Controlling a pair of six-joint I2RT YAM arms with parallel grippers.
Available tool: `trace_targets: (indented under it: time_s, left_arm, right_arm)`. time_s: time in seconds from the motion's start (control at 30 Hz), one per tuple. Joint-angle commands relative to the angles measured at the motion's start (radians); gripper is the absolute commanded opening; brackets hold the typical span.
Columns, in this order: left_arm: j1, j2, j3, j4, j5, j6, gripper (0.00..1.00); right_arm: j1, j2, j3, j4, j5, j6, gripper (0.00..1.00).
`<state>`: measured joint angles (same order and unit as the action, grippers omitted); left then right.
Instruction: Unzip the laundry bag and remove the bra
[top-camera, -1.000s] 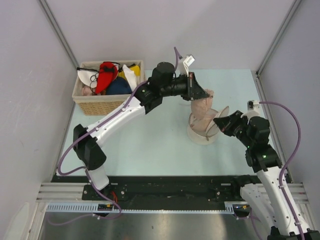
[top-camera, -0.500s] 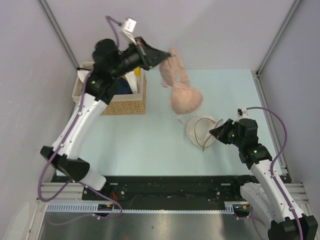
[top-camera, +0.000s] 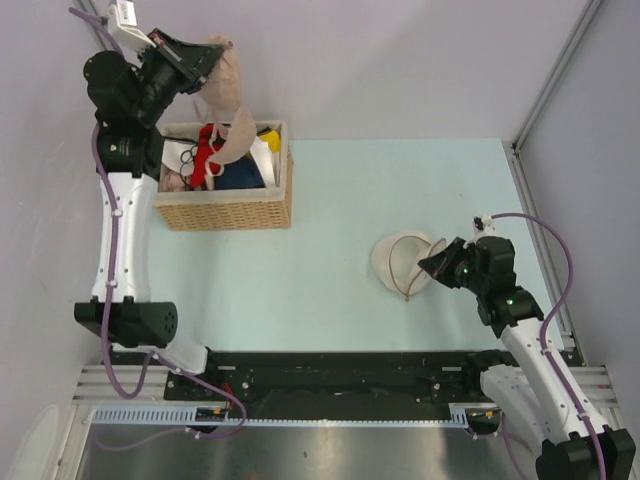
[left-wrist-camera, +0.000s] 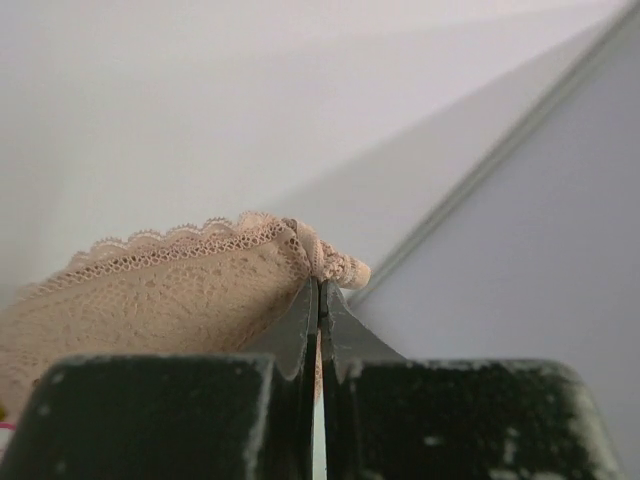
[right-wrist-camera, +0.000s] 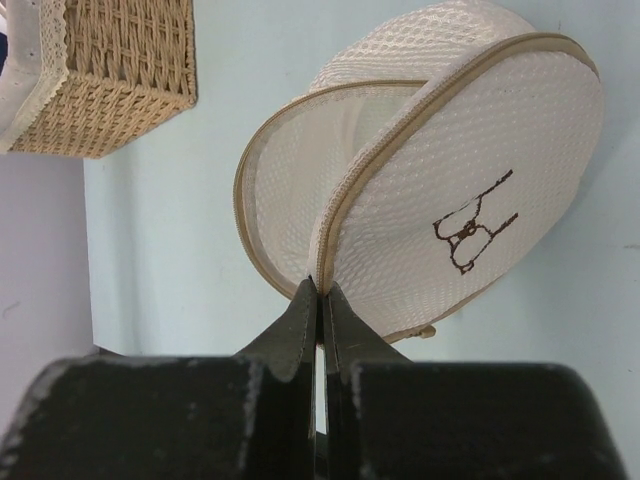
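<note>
The laundry bag (top-camera: 398, 262) is a cream mesh round pouch lying unzipped on the table right of centre, its inside showing nothing. In the right wrist view its lid (right-wrist-camera: 470, 190) with a dark bra drawing stands lifted. My right gripper (top-camera: 428, 264) (right-wrist-camera: 320, 288) is shut on the lid's zippered rim. The bra (top-camera: 232, 100) is peach-beige lace, not red, and hangs over the wicker basket at the far left. My left gripper (top-camera: 205, 55) (left-wrist-camera: 320, 285), raised high, is shut on the bra's lace edge (left-wrist-camera: 180, 290).
The wicker basket (top-camera: 225, 212) (right-wrist-camera: 110, 80) stands at the back left and holds a red bra (top-camera: 208, 150) with white, yellow and dark blue garments. Grey walls enclose the table on three sides.
My left arm has swung from above the bag up and left to over the basket, carrying the beige bra out. The right gripper moved down with the lid, then held still.
</note>
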<state>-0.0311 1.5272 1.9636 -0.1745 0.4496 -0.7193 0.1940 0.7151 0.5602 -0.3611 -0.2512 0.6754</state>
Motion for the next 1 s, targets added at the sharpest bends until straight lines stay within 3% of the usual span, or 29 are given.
trace_targets:
  time_s: [0.0, 0.23, 0.4, 0.57, 0.83, 0.97]
  left_arm:
    - [0.094, 0.109, 0.121, 0.003, -0.049, -0.034, 0.01]
    - [0.168, 0.255, 0.244, -0.033, -0.097, -0.023, 0.01]
    - [0.178, 0.213, 0.077, -0.023, -0.164, 0.044, 0.0]
    - [0.189, 0.114, -0.296, 0.085, -0.296, 0.073, 0.0]
    - [0.194, 0.264, -0.342, 0.043, -0.42, 0.087, 0.0]
    - [0.177, 0.275, -0.417, 0.065, -0.647, 0.124, 0.0]
  right_arm:
    - [-0.005, 0.01, 0.02, 0.01, 0.021, -0.027, 0.0]
    - [-0.013, 0.082, 0.02, 0.045, 0.046, -0.031, 0.0]
    - [-0.021, 0.213, 0.023, 0.144, 0.018, -0.023, 0.0]
    - [-0.024, 0.314, 0.044, 0.191, 0.009, -0.034, 0.0]
    - [-0.028, 0.432, 0.072, 0.257, -0.022, -0.043, 0.0]
    - [-0.03, 0.437, 0.073, 0.264, -0.011, -0.042, 0.0]
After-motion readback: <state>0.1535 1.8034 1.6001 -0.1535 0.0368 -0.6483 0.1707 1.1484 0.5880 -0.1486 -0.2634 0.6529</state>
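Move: The left hand, already pinching the bra high up, has the basket's middle about 16 cm ahead, 9 cm to its left and 45 cm below. In the basket, the red garment lies some 16 cm ahead and 13 cm left of that hand, the blue cup about 14 cm ahead and 6 cm left, both roughly 42 cm down. The right hand still holds the laundry bag's lid edge; the bag's middle is about 7 cm ahead, 3 cm left and 10 cm below. Forward and left first, nearly level, the left hand swings the dangling bra in over the basket, then plunges some 30 cm overall, still edging left, tipping its fingers down and turning counter-clockwise about 35 degrees each; its grip stays shut. Meanwhile the right hand sinks about 7 cm and eases 5 cm forward, keeping its pinch on the bag's lid edge and tipping slightly downward. ##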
